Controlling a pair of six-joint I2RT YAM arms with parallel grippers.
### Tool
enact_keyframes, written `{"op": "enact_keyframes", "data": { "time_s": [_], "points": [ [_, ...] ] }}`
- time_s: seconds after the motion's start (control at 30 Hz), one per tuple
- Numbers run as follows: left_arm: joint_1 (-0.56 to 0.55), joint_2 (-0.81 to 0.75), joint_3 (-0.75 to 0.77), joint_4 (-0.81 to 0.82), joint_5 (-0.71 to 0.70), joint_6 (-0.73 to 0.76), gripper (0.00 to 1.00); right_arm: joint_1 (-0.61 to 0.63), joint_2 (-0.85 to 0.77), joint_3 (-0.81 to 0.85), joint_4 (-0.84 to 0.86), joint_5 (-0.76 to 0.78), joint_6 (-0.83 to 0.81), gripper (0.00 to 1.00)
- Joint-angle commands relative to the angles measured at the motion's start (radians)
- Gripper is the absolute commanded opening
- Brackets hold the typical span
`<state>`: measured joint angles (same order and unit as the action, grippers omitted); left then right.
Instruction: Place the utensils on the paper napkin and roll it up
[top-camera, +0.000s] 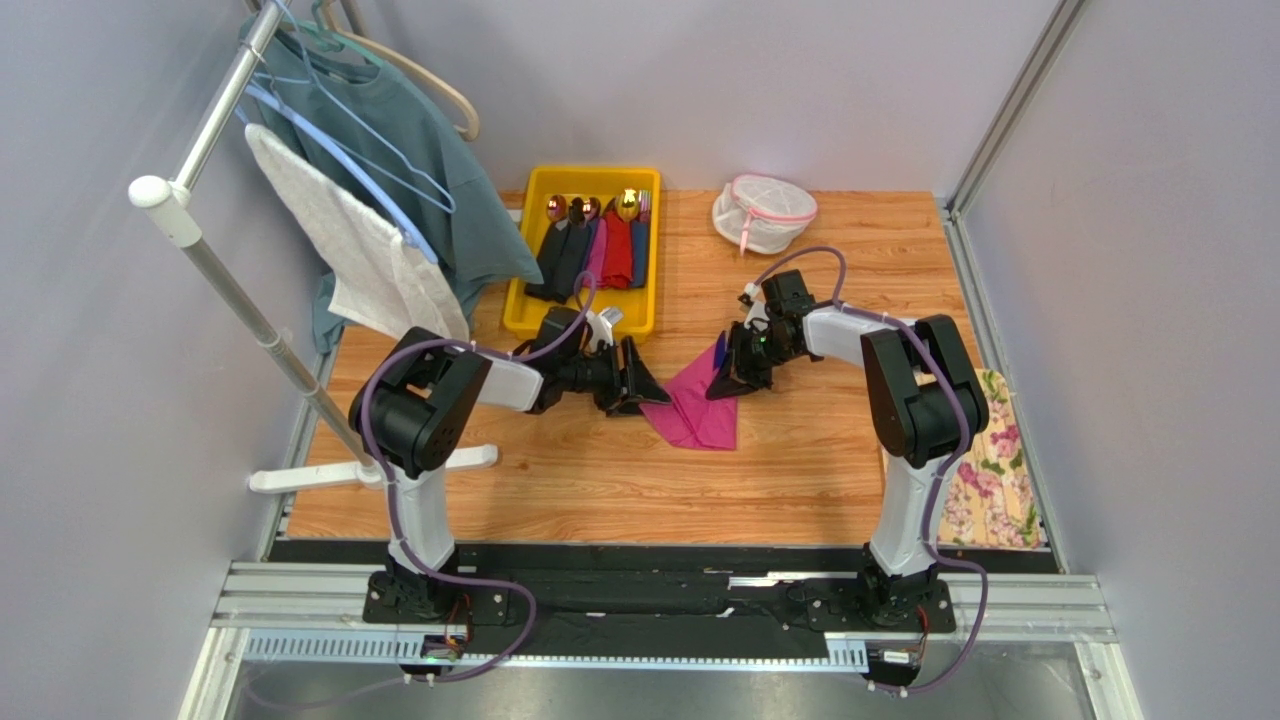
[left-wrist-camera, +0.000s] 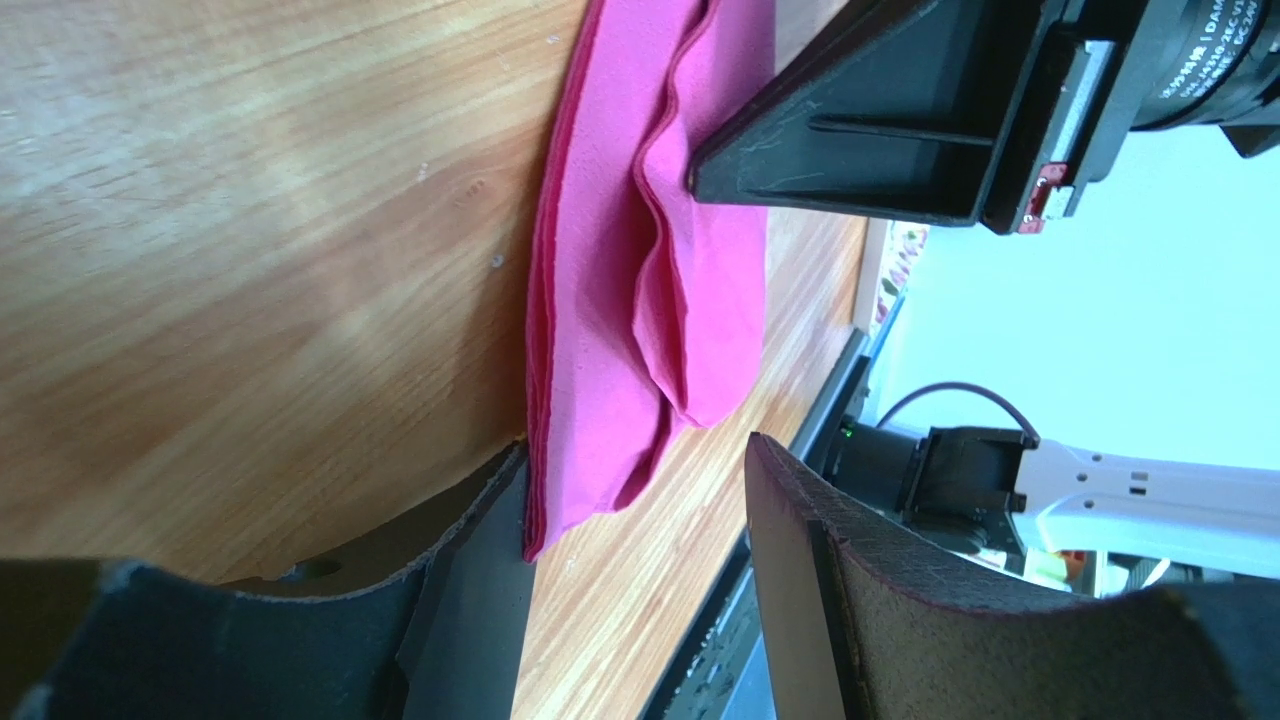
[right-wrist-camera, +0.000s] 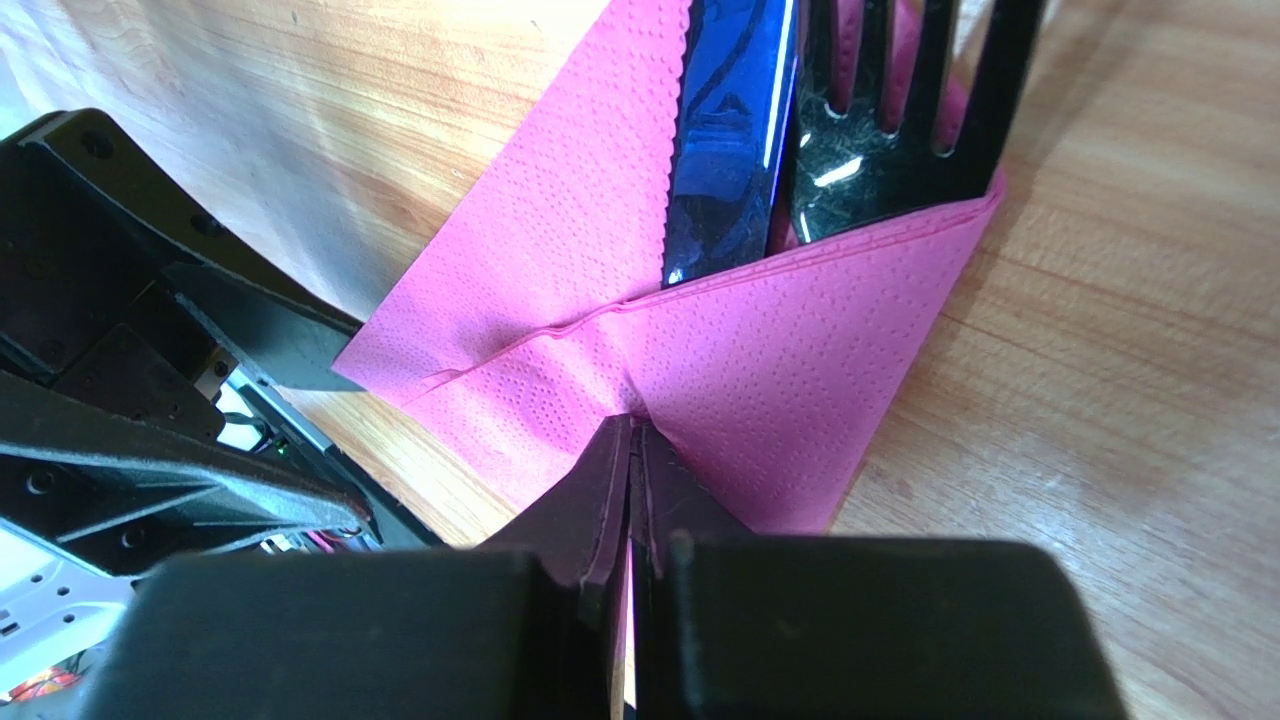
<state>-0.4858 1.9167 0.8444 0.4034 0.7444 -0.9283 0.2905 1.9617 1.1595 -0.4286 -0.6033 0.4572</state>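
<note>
The magenta paper napkin (top-camera: 694, 402) lies mid-table, one flap folded over the handles of the utensils. In the right wrist view a dark blue knife (right-wrist-camera: 729, 135) and a black fork (right-wrist-camera: 887, 120) stick out from under the fold of the napkin (right-wrist-camera: 781, 360). My right gripper (right-wrist-camera: 631, 438) is shut, pinching the folded flap where its creases meet. My left gripper (left-wrist-camera: 639, 503) stands open at the napkin's (left-wrist-camera: 601, 300) left corner. That corner touches one of its fingers (left-wrist-camera: 473, 585), and the other finger (left-wrist-camera: 842, 600) is apart from it. In the top view both grippers (top-camera: 643, 383) (top-camera: 742, 375) flank the napkin.
A yellow tray (top-camera: 525, 270) of sleeved cutlery stands behind the left gripper. A white mesh pouch (top-camera: 763, 213) sits at the back. A floral cloth (top-camera: 995, 480) lies at the right table edge. A clothes rack (top-camera: 241, 285) with garments stands on the left.
</note>
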Motion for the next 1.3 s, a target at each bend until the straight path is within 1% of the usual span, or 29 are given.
{"op": "enact_keyframes", "data": {
  "time_s": [0.0, 0.17, 0.23, 0.27, 0.37, 0.4, 0.53, 0.57, 0.67, 0.77, 0.9, 1.03, 1.13, 1.23, 1.27],
  "points": [
    [-0.011, 0.001, 0.019, 0.054, 0.024, -0.009, 0.59, 0.016, 0.057, -0.034, -0.07, 0.128, -0.028, 0.0],
    [-0.034, 0.042, 0.059, 0.063, 0.018, -0.014, 0.58, 0.015, 0.054, -0.038, -0.067, 0.128, -0.028, 0.0],
    [-0.037, 0.054, 0.065, 0.054, 0.007, -0.012, 0.54, 0.016, 0.054, -0.038, -0.068, 0.128, -0.028, 0.0],
    [-0.039, 0.056, 0.067, 0.049, 0.007, -0.012, 0.48, 0.016, 0.051, -0.038, -0.07, 0.128, -0.028, 0.0],
    [-0.039, 0.022, 0.053, 0.023, 0.0, 0.022, 0.38, 0.016, 0.049, -0.04, -0.07, 0.129, -0.031, 0.0],
    [-0.039, 0.007, 0.047, 0.026, 0.0, 0.022, 0.32, 0.016, 0.048, -0.04, -0.07, 0.132, -0.029, 0.0],
    [-0.042, -0.056, 0.05, 0.037, 0.019, 0.011, 0.21, 0.018, 0.054, -0.038, -0.065, 0.134, -0.025, 0.0],
    [-0.049, -0.064, 0.056, 0.037, 0.026, 0.017, 0.16, 0.019, 0.054, -0.037, -0.064, 0.134, -0.023, 0.0],
    [-0.072, -0.059, 0.096, 0.032, 0.052, 0.029, 0.1, 0.021, 0.058, -0.034, -0.062, 0.134, -0.018, 0.0],
    [-0.095, -0.024, 0.146, 0.012, 0.072, 0.033, 0.08, 0.024, 0.065, -0.029, -0.059, 0.131, -0.012, 0.0],
    [-0.122, 0.041, 0.203, 0.015, 0.088, 0.011, 0.07, 0.024, 0.062, -0.03, -0.059, 0.131, -0.009, 0.0],
    [-0.155, 0.106, 0.258, 0.04, 0.072, -0.012, 0.07, 0.024, 0.06, -0.034, -0.061, 0.129, -0.006, 0.0],
    [-0.169, 0.142, 0.277, 0.038, 0.047, -0.017, 0.09, 0.024, 0.06, -0.032, -0.061, 0.128, -0.005, 0.0],
    [-0.175, 0.162, 0.295, -0.037, 0.007, 0.02, 0.11, 0.024, 0.057, -0.03, -0.064, 0.132, -0.005, 0.0],
    [-0.177, 0.165, 0.303, -0.101, -0.005, 0.054, 0.11, 0.024, 0.058, -0.03, -0.067, 0.131, -0.006, 0.0]
  ]
}}
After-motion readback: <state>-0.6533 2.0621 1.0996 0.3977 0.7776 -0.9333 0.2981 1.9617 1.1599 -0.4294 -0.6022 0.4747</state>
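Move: The napkin's loose left edge lies between the left hand's open fingers, about 1 cm to the right and 1 cm back, some 2 cm below the hand point. From the left hand, the blue knife's exposed end is roughly 9 cm ahead and 10 cm right, the fork's head 8 cm ahead and 13 cm right, both about 2 cm lower. From the right fingertips, that edge lies about 10 cm left and 3 cm back. Rightward, with a lift on the way: the left hand edges in a little and shuts on the napkin's left edge, then rises about 5 cm and carries it right towards the right fingertips, some 8.5 cm in all, sinking again about 3 cm at the end and turning slightly clockwise. The right hand stays, its closed fingertips still pinning the napkin. ##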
